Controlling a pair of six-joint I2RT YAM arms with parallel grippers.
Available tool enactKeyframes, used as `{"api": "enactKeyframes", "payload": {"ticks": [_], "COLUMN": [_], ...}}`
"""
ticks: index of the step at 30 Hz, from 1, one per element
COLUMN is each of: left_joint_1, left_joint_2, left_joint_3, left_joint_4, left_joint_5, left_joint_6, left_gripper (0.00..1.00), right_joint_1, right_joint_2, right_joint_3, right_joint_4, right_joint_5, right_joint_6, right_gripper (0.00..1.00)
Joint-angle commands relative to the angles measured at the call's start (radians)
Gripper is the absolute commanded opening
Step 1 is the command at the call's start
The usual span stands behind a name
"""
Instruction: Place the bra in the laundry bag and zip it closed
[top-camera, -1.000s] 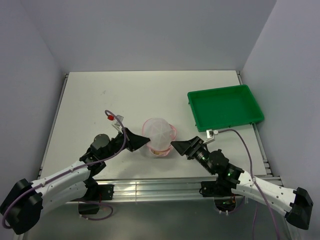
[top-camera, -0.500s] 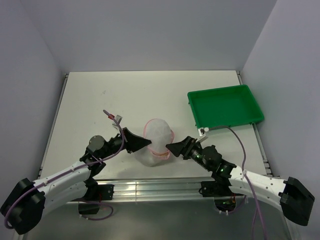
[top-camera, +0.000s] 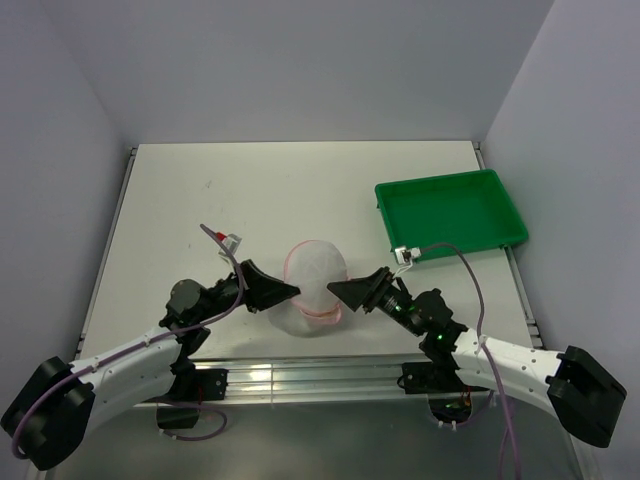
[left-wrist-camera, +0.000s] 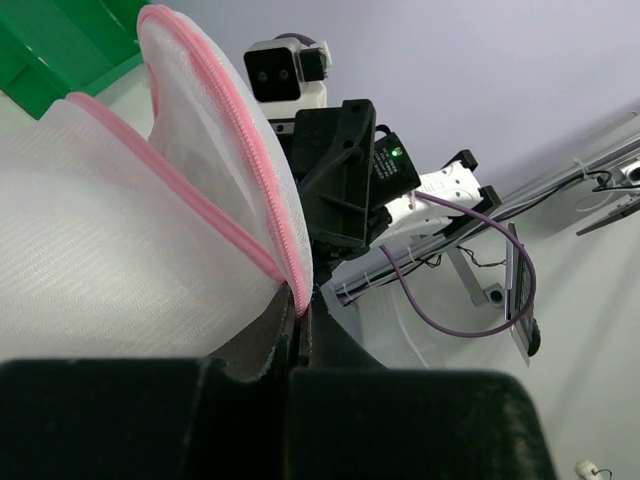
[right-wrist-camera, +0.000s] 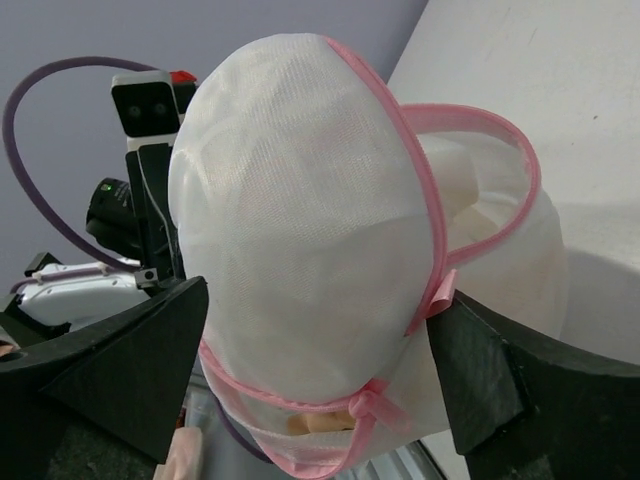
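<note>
The laundry bag (top-camera: 315, 272) is a white mesh dome with a pink zipper band, standing near the table's front edge between both arms. My left gripper (top-camera: 296, 292) is shut on its pink rim (left-wrist-camera: 297, 300), where the two halves meet. My right gripper (top-camera: 333, 290) is open wide, and the bag's dome (right-wrist-camera: 300, 230) fills the space between its fingers (right-wrist-camera: 130, 370). The right-hand finger touches a pink tab (right-wrist-camera: 440, 295). The bag's halves stand apart. A bit of the tan bra (right-wrist-camera: 320, 423) shows through the gap at the bottom; the rest is hidden inside.
A green plastic tray (top-camera: 450, 215) sits at the table's right side, behind my right arm. Purple cables loop above each wrist (top-camera: 230, 255). The table's front edge and rail (top-camera: 310, 375) lie just below the bag.
The right gripper has moved left and up to the bag and opened a little wider. The bag has risen and now stands more upright in the left gripper's grip.
</note>
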Motion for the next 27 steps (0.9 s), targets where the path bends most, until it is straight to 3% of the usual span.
{"api": "enactKeyframes", "payload": {"ticks": [1,5,6,8,9,13,16,22,24,27], "left_joint_1": [0.007,0.019,0.020,0.030,0.033,0.051,0.054,0.057,0.057,0.056], "left_joint_2": [-0.015,-0.019,-0.022,-0.022,-0.009,0.042,0.082,0.221,0.243,0.212], "left_joint_3": [-0.006,0.008,0.014,0.039,0.050,0.131,0.237,0.514,0.563,0.539], "left_joint_4": [0.109,0.063,0.045,0.000,-0.008,-0.107,-0.306,-0.562,-0.603,-0.640], "left_joint_5": [0.030,0.020,0.017,0.014,0.020,0.005,-0.131,-0.373,-0.397,-0.392], "left_joint_6": [-0.013,0.010,0.030,0.050,0.063,0.138,0.255,0.393,0.412,0.400], "left_gripper": [0.00,0.00,0.00,0.00,0.00,0.00,0.00,0.02,0.08,0.38], "right_joint_1": [-0.007,-0.005,-0.005,-0.005,-0.005,-0.004,-0.004,0.045,0.074,0.079], "right_joint_2": [-0.016,-0.088,-0.125,-0.159,-0.183,-0.231,-0.254,-0.185,-0.125,-0.038], "right_joint_3": [-0.070,-0.098,-0.098,-0.101,-0.100,-0.097,-0.100,-0.083,-0.067,-0.055], "right_joint_4": [0.082,0.030,-0.013,-0.048,-0.078,-0.145,-0.168,-0.173,-0.142,-0.084], "right_joint_5": [-0.022,0.000,0.003,0.006,0.003,0.010,0.030,0.266,0.329,0.378], "right_joint_6": [0.013,0.018,0.015,0.012,0.004,-0.004,0.002,0.096,0.136,0.148], "right_gripper": [0.93,0.67,0.51,0.43,0.30,0.08,0.00,0.00,0.00,0.00]}}
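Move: I hold the mesh laundry bag by its pink zip rim in my left hand; its middle is some 5 cm ahead, 4 cm right and 6 cm below that hand. My open right hand goes for the same bag, whose middle lies about 2 cm ahead, 3 cm left and 2 cm below it. The bra inside sits roughly 2 cm back, 4 cm left and 6 cm below my right hand, and the empty green bin some 33 cm ahead, 34 cm right and 20 cm below it. My right hand shuts on the near right side of the bag while rising about 4 cm, pinches the mesh, then eases forward and right as it sinks a couple of centimetres. Once it has closed, my left hand sweeps forward about 11 cm, drifting slightly right and rolling its left side up, still pinching the rim for nearly all of the way, and opens its fingers at the very end. ##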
